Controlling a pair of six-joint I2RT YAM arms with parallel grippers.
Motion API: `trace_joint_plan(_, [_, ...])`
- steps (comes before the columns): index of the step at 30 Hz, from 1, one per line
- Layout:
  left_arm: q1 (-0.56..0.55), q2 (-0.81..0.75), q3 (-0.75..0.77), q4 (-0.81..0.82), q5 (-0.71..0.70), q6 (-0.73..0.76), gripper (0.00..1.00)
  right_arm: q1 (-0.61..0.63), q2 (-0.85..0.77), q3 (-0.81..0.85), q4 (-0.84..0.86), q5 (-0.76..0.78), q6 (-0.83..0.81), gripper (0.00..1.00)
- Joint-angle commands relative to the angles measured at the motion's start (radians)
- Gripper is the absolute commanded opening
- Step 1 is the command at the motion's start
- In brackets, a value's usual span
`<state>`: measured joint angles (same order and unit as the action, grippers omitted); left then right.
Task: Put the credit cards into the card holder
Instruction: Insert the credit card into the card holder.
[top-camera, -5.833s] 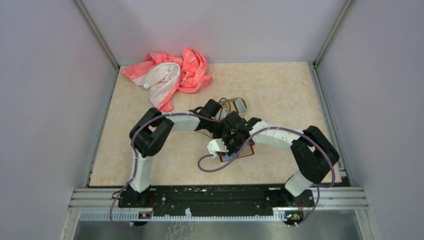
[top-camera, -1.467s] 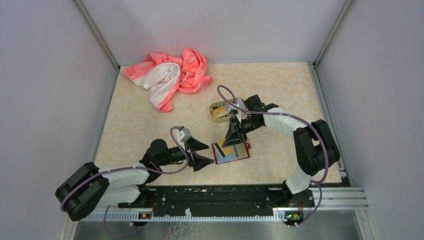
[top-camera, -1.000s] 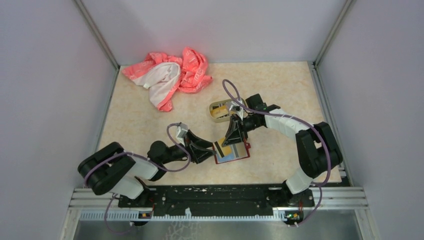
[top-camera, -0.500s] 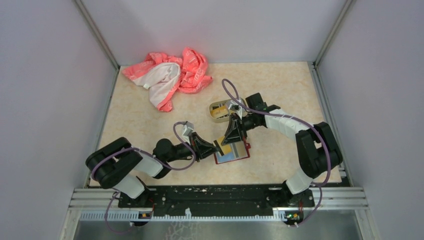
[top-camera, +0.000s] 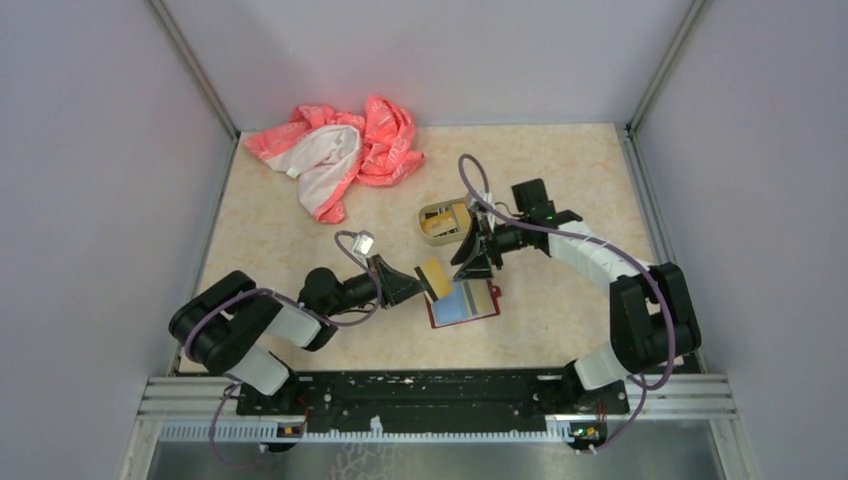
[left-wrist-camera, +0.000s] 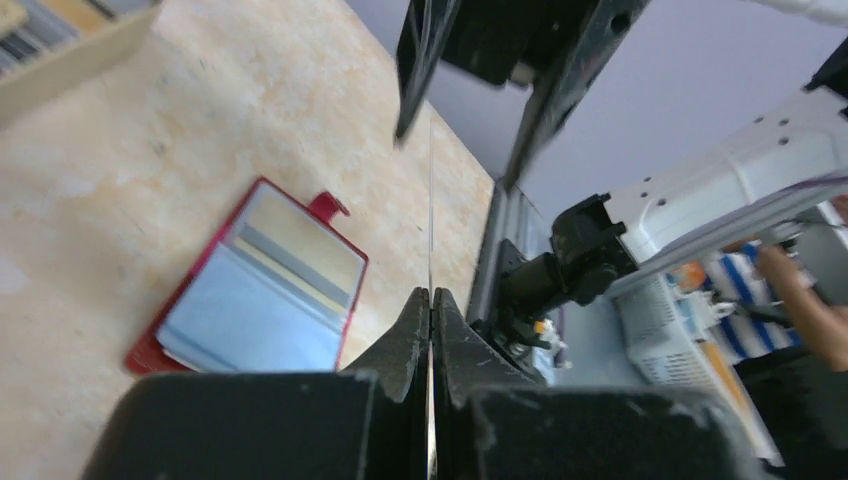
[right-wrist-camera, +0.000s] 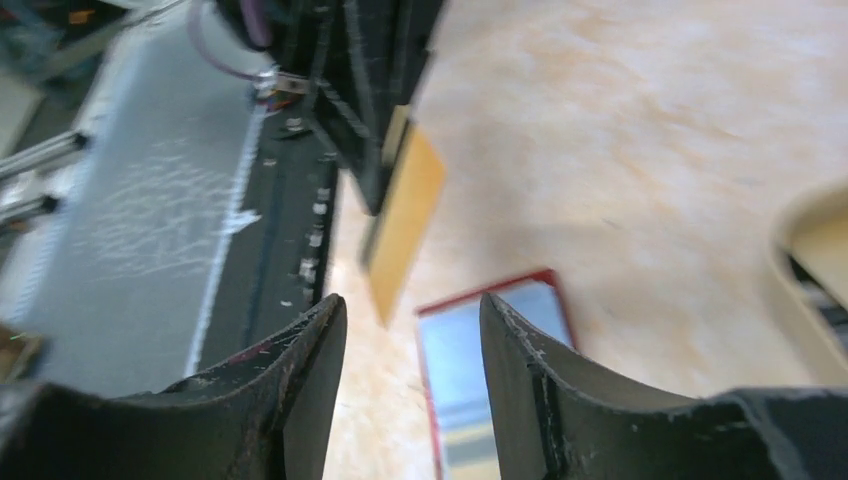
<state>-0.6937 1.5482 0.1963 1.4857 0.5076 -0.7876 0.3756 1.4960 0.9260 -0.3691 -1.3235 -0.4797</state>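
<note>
The card holder (top-camera: 432, 312) lies open on the table, a dark-red wallet with pale blue inner pockets (left-wrist-camera: 265, 290) (right-wrist-camera: 482, 291). My left gripper (top-camera: 421, 284) (left-wrist-camera: 431, 300) is shut on a yellow credit card (top-camera: 435, 277), held well above the holder's left edge. That card shows edge-on as a thin line (left-wrist-camera: 430, 190) in the left wrist view and as a yellow slab (right-wrist-camera: 405, 220) in the right wrist view. My right gripper (top-camera: 473, 262) (right-wrist-camera: 412, 310) hangs open and empty just past the card, above the holder's far edge. More credit cards (top-camera: 447, 222) lie in the tan tin tray.
The tan tin tray (top-camera: 428, 212) (left-wrist-camera: 70, 55) stands just behind the holder, under the right arm's wrist. A pink and white cloth (top-camera: 340, 150) is bunched at the back left. Grey walls close in three sides.
My left gripper has shut on the yellow card that the right gripper held. The right gripper has opened and drawn back towards the tray.
</note>
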Motion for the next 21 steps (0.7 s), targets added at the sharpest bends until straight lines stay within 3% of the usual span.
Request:
trace_joint_plan(1, [0.029, 0.026, 0.035, -0.13, 0.177, -0.219, 0.0, -0.13, -0.113, 0.055, -0.026, 0.155, -0.057, 0.53])
trace_joint_plan(4, [0.027, 0.052, 0.091, -0.311, 0.23, -0.262, 0.0, -0.15, -0.141, 0.064, -0.035, 0.303, -0.06, 0.55])
trace_joint_plan(11, [0.025, 0.102, 0.173, -0.462, 0.254, -0.31, 0.0, -0.15, -0.079, 0.137, -0.254, 0.447, -0.143, 0.5])
trace_joint_plan(15, [0.018, 0.13, 0.213, -0.536, 0.19, -0.304, 0.0, -0.15, -0.092, 0.033, -0.124, 0.534, -0.035, 0.47])
trace_joint_plan(21, [-0.092, 0.127, 0.218, -0.556, -0.093, -0.288, 0.0, -0.15, -0.105, -0.027, -0.031, 0.656, 0.046, 0.46])
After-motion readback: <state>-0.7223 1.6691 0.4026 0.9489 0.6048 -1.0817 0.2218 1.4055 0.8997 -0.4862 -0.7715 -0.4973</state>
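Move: The gold card with the black stripe is already pinched in the left fingers. The open card holder it is being taken to lies about 9 cm to the right of the left hand, 3 cm ahead and some 14 cm below, and its clasp tab is 6 cm farther right. The card tray stands about 20 cm beyond the holder. The right hand, empty and half open, has the holder nearly straight below it, about 2 cm to the right and 1 cm ahead. The gold card, kept in the closed left fingers, is lowered about 7 cm towards the holder's blue left-hand pocket and carried some 3 cm right. Meanwhile the left wrist rolls the hand's forward side down, some 35 degrees in all, and its fingertips dip. The half-open right hand swings forward and to the right, away from the card, then sinks about 6 cm near the holder's clasp side, its fingers tipping down. ##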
